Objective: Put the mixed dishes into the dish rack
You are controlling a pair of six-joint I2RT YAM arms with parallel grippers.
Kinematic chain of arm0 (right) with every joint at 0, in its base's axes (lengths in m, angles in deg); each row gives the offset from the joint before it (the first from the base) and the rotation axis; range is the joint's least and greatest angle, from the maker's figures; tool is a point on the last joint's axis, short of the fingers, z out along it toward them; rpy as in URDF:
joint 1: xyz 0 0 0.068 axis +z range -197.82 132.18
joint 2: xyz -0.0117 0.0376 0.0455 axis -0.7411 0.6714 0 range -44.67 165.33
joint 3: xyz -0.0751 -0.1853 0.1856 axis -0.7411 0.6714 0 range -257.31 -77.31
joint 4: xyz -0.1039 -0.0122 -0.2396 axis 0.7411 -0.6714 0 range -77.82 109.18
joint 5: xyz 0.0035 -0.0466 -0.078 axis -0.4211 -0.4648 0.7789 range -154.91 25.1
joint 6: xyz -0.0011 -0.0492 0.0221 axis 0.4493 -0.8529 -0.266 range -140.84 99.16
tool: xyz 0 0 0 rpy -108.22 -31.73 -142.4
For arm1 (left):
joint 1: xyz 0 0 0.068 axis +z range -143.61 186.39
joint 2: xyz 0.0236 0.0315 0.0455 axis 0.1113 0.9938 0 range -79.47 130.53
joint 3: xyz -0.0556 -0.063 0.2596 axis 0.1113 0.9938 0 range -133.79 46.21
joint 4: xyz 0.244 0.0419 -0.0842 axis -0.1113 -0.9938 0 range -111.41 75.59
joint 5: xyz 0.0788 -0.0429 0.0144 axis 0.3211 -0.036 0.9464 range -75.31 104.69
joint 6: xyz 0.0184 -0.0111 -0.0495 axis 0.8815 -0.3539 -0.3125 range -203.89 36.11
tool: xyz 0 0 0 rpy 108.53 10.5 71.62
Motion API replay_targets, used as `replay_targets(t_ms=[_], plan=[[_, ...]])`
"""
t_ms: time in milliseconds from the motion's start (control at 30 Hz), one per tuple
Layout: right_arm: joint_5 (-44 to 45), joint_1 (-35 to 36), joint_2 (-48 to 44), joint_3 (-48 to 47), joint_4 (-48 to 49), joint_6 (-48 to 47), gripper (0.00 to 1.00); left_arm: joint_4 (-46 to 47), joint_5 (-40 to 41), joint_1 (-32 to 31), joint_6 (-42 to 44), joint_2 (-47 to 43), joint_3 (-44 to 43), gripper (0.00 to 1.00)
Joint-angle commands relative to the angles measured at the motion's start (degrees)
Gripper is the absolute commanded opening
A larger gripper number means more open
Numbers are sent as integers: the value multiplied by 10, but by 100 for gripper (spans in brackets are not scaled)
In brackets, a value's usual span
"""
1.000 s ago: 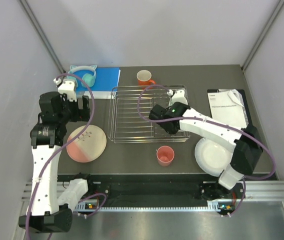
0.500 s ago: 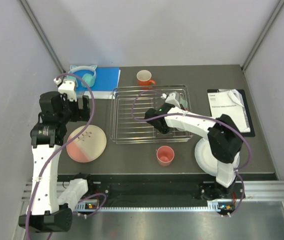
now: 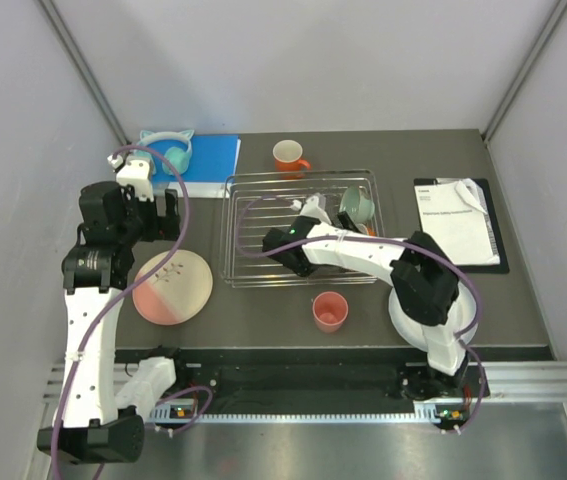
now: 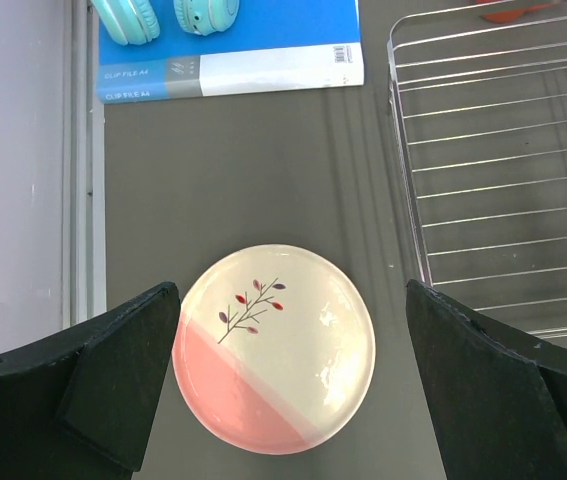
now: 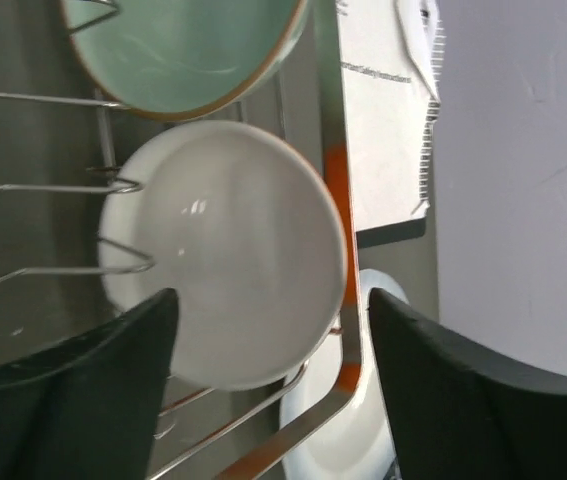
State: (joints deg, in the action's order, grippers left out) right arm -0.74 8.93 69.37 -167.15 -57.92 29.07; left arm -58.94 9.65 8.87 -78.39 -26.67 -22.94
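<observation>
The silver dish rack (image 3: 263,225) stands mid-table. The mint-green bowl (image 3: 355,207) leans in its right end; in the right wrist view it (image 5: 188,50) stands above the white-inside orange bowl (image 5: 223,250), also on edge in the rack. My right gripper (image 3: 296,254) is open and empty, low over the rack (image 5: 263,445), its fingers apart from the bowls. My left gripper (image 3: 153,215) is open above the pink-and-cream sprig plate (image 4: 273,350), which lies flat left of the rack. The orange mug (image 3: 288,156), the pink cup (image 3: 329,311) and the white plate (image 3: 413,318) rest on the table.
Teal cat-ear headphones (image 3: 168,150) lie on a blue binder (image 3: 211,158) at the far left. A black clipboard with white paper (image 3: 455,220) lies right of the rack. Grey walls close in both sides and the back.
My right gripper has moved left across the rack, away from its right end, uncovering the mint-green bowl there. The left arm has not moved.
</observation>
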Motion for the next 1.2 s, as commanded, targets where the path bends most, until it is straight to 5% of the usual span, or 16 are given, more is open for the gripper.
replay_targets(t_ms=[0,167,400,667,833,1167], plan=[[-30,22,-19,-49,-39,-19,90,33,2,0,1,-2,4,99],[-56,21,-88,-55,-38,-36,100,34,-1,0,0,-8,9,99],[-116,-21,-354,13,-17,55,100,27,-21,0,-10,7,-14,99],[-272,-307,-629,308,37,143,100,28,-29,0,-11,15,-24,99],[-288,-383,-675,401,14,178,100,18,-32,0,-4,26,-41,99],[-339,-392,-680,427,5,155,100,11,-44,0,7,49,-72,99]])
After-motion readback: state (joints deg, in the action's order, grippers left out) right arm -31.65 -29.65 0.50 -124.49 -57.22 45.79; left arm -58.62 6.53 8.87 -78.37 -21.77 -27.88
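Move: The right hand has just let the orange-white bowl go in the rack; its next aim, the white fluted plate, lies about 14 cm back, 17 cm to its right and some 11 cm below. The bowl stands about 2 cm ahead, 3 cm right and 4 cm lower, with the green bowl roughly 9 cm beyond it; the pink cup is about 14 cm back and 5 cm left of the hand. From the left hand the plate lies some 55 cm right, 13 cm back and 27 cm down. The right hand opens its fingers the rest of the way, edges about 2 cm left off the orange-white bowl, then rises some 14 cm and sweeps fast to the right and back over the rack's right side, sinking again to its starting height above the white plate, about 20 cm right and 15 cm back of where it began. On the way the wrist turns roughly 45 degrees clockwise and tips the fingers more steeply down, ending wide open over the plate without touching it, while the left hand, still open and empty, only drifts a couple of centimetres forward and up. ##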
